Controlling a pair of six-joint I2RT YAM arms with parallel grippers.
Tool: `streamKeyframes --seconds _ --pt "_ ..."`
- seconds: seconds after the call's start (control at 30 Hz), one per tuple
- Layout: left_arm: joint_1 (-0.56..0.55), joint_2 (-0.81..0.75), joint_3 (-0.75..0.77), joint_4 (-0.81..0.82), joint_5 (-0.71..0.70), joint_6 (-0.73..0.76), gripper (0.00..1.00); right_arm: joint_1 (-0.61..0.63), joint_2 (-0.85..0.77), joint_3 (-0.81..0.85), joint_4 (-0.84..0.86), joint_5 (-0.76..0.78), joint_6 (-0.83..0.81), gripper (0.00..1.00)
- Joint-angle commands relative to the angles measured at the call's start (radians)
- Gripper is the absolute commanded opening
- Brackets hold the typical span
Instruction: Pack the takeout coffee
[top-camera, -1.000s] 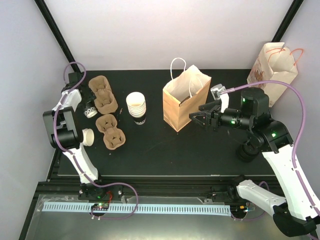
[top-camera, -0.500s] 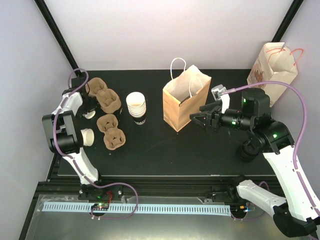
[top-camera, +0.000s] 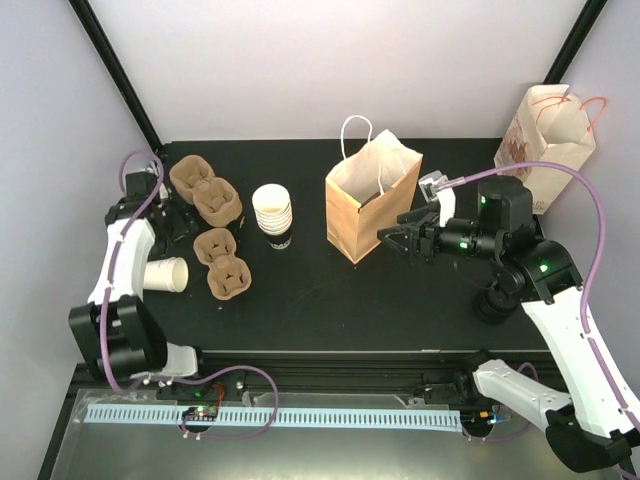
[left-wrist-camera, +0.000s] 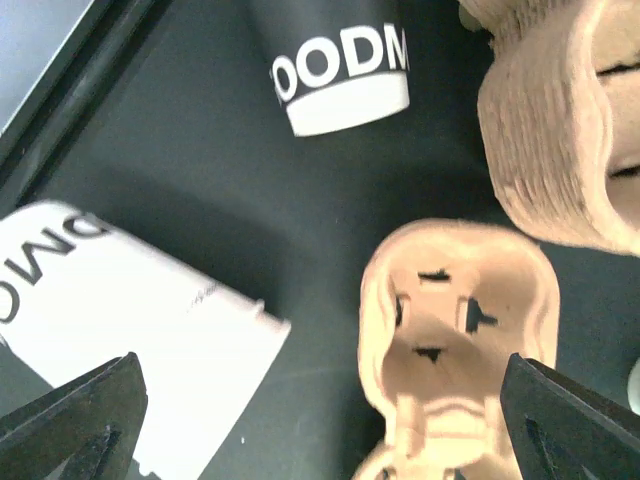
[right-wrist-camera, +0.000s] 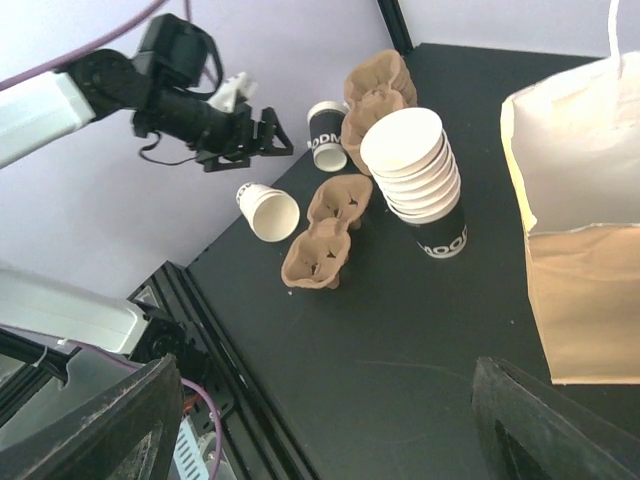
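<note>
Two white paper coffee cups with a dark printed band lie loose at the table's left. One (left-wrist-camera: 340, 70) rests by the upper carrier. The other (top-camera: 165, 273) lies on its side, mouth open, seen as well in the left wrist view (left-wrist-camera: 130, 330). A stack of the same cups (top-camera: 272, 215) stands mid-table. My left gripper (top-camera: 178, 215) hovers open over the gap between the loose cups and a brown pulp carrier (left-wrist-camera: 455, 340), holding nothing. My right gripper (top-camera: 393, 238) is open and empty in the air beside the brown paper bag (top-camera: 370, 200).
Two brown pulp carriers, each a pair of cup wells, sit left of the stack, one (top-camera: 205, 190) farther back and one (top-camera: 222, 265) nearer. A white patterned bag (top-camera: 545, 130) stands at the back right corner. The table's left edge rail runs close to the lying cup.
My left arm's elbow has swung down toward the near edge, uncovering the lying cup, and its jaws have spread a little wider. The right arm has hardly moved.
</note>
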Motion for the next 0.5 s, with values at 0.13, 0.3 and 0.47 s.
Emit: streamKeyframes --seconds 0.13,0.3,0.47 --pt "0.029 -0.281 -0.148 -0.080 0.114 -0.147 0.99 0.003 0.004 -0.078 0.040 -0.011 -0.006 0.81" --pt "0.068 -0.392 -0.252 -0.037 0.104 -0.243 0.99 0.003 0.009 -0.116 0.044 -0.015 -0.008 0.81" --pt "0.134 -0.396 -0.313 0.059 0.128 -0.272 0.99 0.003 0.016 -0.120 0.038 -0.012 -0.006 0.81"
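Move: The white cup lies on its side about 8 cm to the left hand's left, a centimetre behind level with it and some 9 cm below. The black cup with the straws lies roughly 13 cm ahead and 6 cm left. The near carrier is about 9 cm to the right and 1 cm ahead, the far carriers some 15 cm ahead and 6 cm right. From the right hand, the white cup is around 56 cm left, 8 cm ahead and 32 cm below. Backing away from the black cup, the empty left hand travels about 8 cm towards its base, rising some 2 cm and then sinking again as it slows beside the white cup. Its wrist swings about 15 degrees counter-clockwise, fingers staying wide open. The right hand, open and empty beside the paper bag, sinks 4 or 5 cm. ##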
